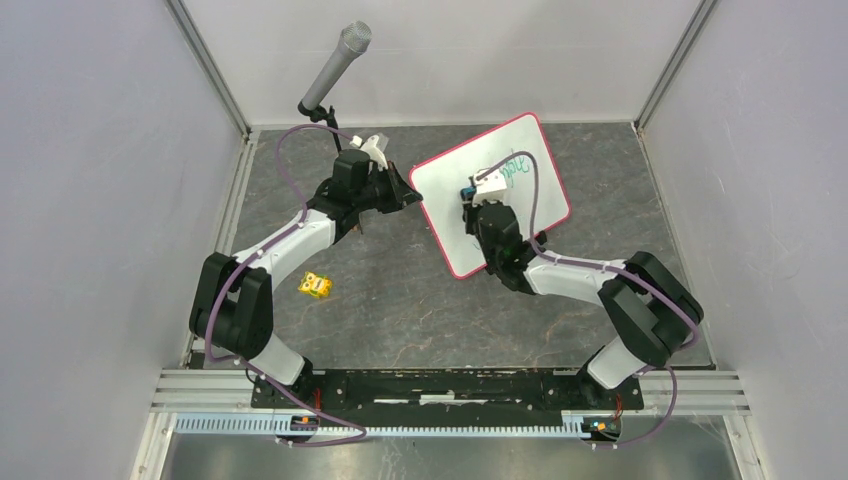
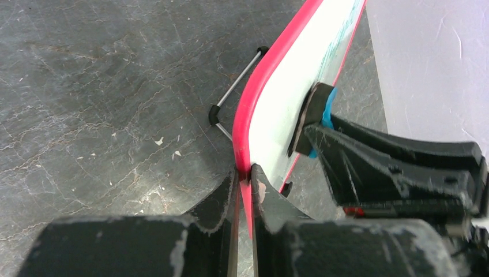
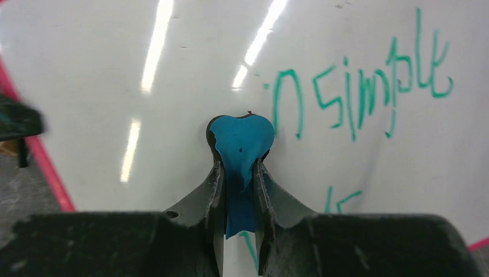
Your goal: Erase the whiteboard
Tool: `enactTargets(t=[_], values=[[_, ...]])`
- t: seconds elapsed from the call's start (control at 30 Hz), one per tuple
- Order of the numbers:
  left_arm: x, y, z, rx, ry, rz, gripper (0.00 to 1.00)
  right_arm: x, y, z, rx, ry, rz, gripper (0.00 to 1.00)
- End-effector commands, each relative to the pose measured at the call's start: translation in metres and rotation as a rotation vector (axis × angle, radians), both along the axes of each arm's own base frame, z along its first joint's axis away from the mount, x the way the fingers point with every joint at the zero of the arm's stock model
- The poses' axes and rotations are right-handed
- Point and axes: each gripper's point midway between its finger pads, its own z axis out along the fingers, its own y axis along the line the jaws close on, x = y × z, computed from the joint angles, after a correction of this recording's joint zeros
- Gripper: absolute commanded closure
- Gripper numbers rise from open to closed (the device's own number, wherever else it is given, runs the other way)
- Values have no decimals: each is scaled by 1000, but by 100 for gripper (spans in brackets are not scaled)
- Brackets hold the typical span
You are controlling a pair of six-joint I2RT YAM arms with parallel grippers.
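The whiteboard (image 1: 445, 190), white with a pink-red frame, stands tilted up off the table in the middle. My left gripper (image 1: 412, 197) is shut on the whiteboard's left edge; the left wrist view shows the red frame (image 2: 249, 109) pinched between the fingers. My right gripper (image 1: 478, 192) is shut on a blue eraser (image 3: 240, 144), which presses against the board's face (image 3: 144, 86). Green handwriting (image 3: 360, 86) lies just right of the eraser, with more green marks (image 3: 340, 199) below. The board's black foot and wire stand (image 2: 233, 86) show behind it.
A yellow cube (image 1: 316, 285) lies on the dark table left of centre. A microphone (image 1: 335, 65) leans at the back left. Grey walls enclose the table on three sides.
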Motion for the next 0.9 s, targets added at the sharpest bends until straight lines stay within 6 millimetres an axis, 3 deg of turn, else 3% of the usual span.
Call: enactTargets(t=[0.0, 0.13, 0.23, 0.4, 0.5, 0.63, 0.77, 0.87], values=[[-1, -14, 40, -35, -111, -64, 94, -12, -76, -65, -20, 193, -255, 83], [-2, -14, 42, -41, -111, -65, 94, -17, -120, -95, 91, 302, -410, 83], [-2, -13, 45, -41, -119, -63, 94, -22, -141, -109, 175, 350, -464, 83], [-3, -13, 46, -46, -121, -64, 94, -25, -156, -116, 255, 364, -476, 82], [-4, -15, 45, -50, -117, -69, 94, -20, -145, -115, 243, 372, -419, 82], [-4, -15, 46, -51, -119, -68, 94, -17, -118, -90, 203, 287, -314, 83], [-3, -15, 45, -49, -116, -67, 94, -22, -76, -55, 163, 170, -201, 83], [-3, -15, 45, -51, -115, -69, 94, -26, -40, -41, 157, 129, -103, 83]])
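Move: My right hand holds the blue eraser against the whiteboard. The word "joys" lies some 7 cm to its right and 6 cm lower, about level in reach; "n simple" is about 8 cm right, 4 cm farther out and a touch higher. The board's left rim is roughly 10 cm to its left and 3 cm nearer me. My left hand still pinches that rim, with "joys" about 17 cm to its right, 8 cm lower, level in reach. I keep the eraser on the board and sweep my right hand fast to the right and down, about 15 cm across and 7 cm lower, passing below "n simple" towards the right part of "joys", swinging the fingers clockwise some 25 degrees. Then I reverse left nearly 5 cm, easing back and slightly up, undoing part of the turn. My left hand keeps its pinch, steadying the rim. ##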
